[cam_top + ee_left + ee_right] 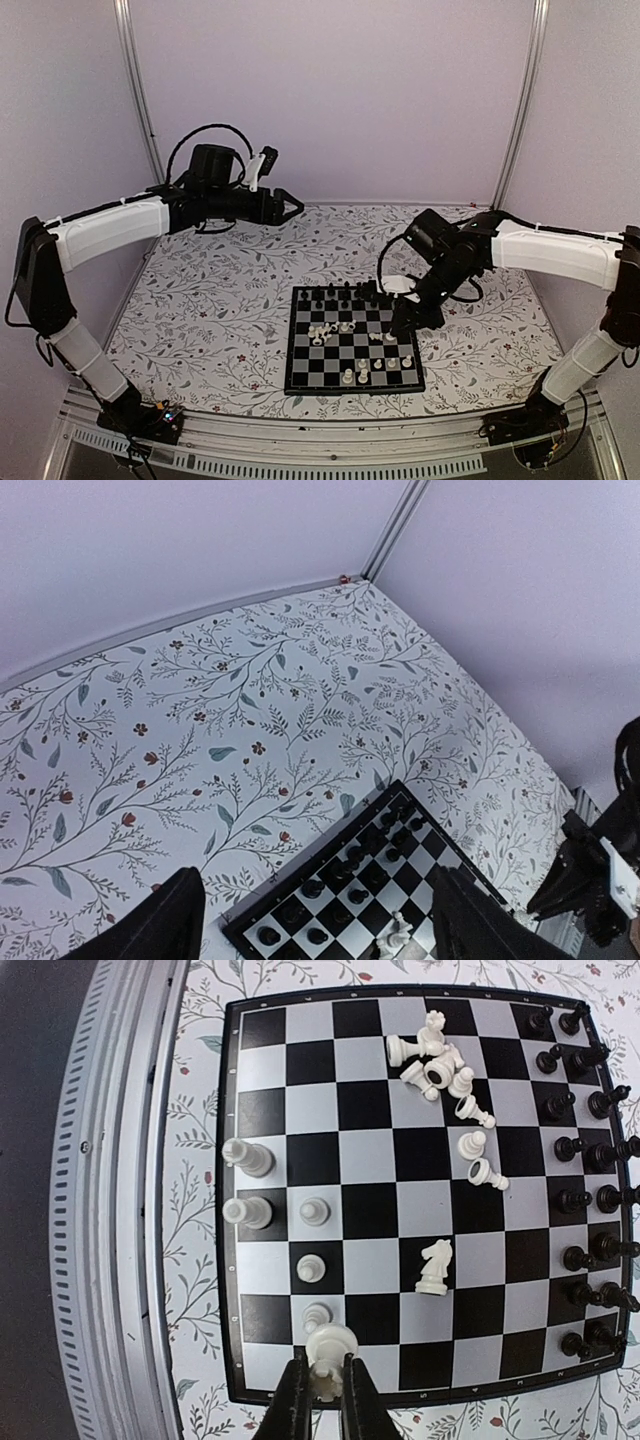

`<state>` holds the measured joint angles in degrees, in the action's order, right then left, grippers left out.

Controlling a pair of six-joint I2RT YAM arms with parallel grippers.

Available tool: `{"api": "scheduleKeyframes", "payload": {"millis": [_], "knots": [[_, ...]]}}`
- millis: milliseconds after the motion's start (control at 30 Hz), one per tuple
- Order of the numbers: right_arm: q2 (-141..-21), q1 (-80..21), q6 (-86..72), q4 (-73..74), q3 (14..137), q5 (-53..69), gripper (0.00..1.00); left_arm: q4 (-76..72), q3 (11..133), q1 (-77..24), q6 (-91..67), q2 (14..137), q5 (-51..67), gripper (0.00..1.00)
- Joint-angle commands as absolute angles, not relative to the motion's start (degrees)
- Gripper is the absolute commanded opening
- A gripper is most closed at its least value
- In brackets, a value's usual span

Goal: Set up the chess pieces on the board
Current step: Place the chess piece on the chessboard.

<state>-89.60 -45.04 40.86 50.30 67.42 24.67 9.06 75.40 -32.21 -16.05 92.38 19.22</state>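
Note:
The board lies on the table's near middle, also seen in the right wrist view and the left wrist view. Black chess pieces stand in its two far rows. Several white pieces lie in a heap, a white knight lies on its side mid-board, and white pawns and taller pieces stand near the front edge. My right gripper is shut on a white rook-like piece, held tilted well above the board's right side. My left gripper hangs open and high at the back left.
A floral cloth covers the table. A metal rail runs along the near edge, beside the board. Lilac walls and metal posts close off the back and sides.

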Motion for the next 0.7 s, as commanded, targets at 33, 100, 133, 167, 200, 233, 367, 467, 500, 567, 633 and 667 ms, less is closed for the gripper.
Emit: {"api": "scheduleKeyframes", "payload": {"millis": [33, 100, 133, 167, 200, 233, 367, 467, 500, 567, 633, 667], "knots": [[-83.98, -46.03, 43.98, 52.95, 63.65, 27.18, 0.09, 10.29, 77.61, -32.57, -15.1, 94.34, 19.46, 0.8], [-82.81, -46.5, 44.78, 53.05, 61.32, 26.63, 0.09, 10.35, 77.71, -32.36, -15.34, 95.02, 20.03, 0.8], [-82.08, -47.02, 45.1, 52.99, 60.04, 26.28, 0.09, 10.42, 77.82, -32.29, -15.5, 95.41, 20.18, 0.8], [-81.63, -47.85, 45.29, 52.88, 58.85, 25.75, 0.09, 10.58, 77.97, -32.22, -15.55, 95.83, 20.52, 0.8], [-81.08, -48.74, 45.46, 52.57, 57.55, 25.05, 0.09, 10.83, 78.18, -32.17, -15.6, 96.16, 20.68, 0.8], [-80.56, -49.95, 45.47, 52.16, 56.29, 24.21, 0.09, 10.96, 78.38, -32.17, -15.56, 96.37, 20.73, 0.8], [-79.72, -53.71, 44.49, 49.37, 51.79, 20.69, 0.09, 11.23, 78.4, -32.17, -15.32, 96.49, 20.26, 0.81], [-80.8, -53.89, 43.64, 48.26, 51.16, 20.63, 0.09, 11.29, 78.49, -32.17, -15.24, 96.42, 20.26, 0.81], [-81.11, -53.89, 43.32, 47.92, 51.2, 20.34, 0.09, 11.29, 78.49, -32.17, -15.21, 96.38, 20.3, 0.81], [-81.66, -53.91, 42.92, 46.93, 51.24, 19.02, 0.09, 11.27, 78.49, -32.17, -15.25, 96.33, 20.26, 0.81], [-82.23, -53.96, 42.44, 45.93, 51.03, 16.88, 0.09, 11.31, 78.49, -32.17, -15.29, 96.18, 20.44, 0.81], [-82.6, -53.95, 42.25, 45.74, 50.94, 16.16, 0.09, 11.32, 78.49, -32.21, -15.25, 96.16, 20.47, 0.81]]}}
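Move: The closed right gripper already holds a white chess piece. Its goal, the empty near-right corner square, lies about 5 cm back, 4 cm right and 9 cm below. The corner pawn stands about 2 cm back and 4 cm right of the hand, with the next pawn 2 cm back and 1 cm right; the fallen knight lies 6 cm ahead and 3 cm left. From the left gripper the corner square is roughly 25 cm back, 26 cm right and 23 cm down. Carry the held white piece back about 8 cm with the right arm, rightward and, after a slight rise, down 5 cm, bringing it in low by the board's near-right corner. Turn the hand some 10 degrees counter-clockwise, keep the fingers shut, and ease forward a little at the end. Let the open, empty left gripper sink about 3 cm. ##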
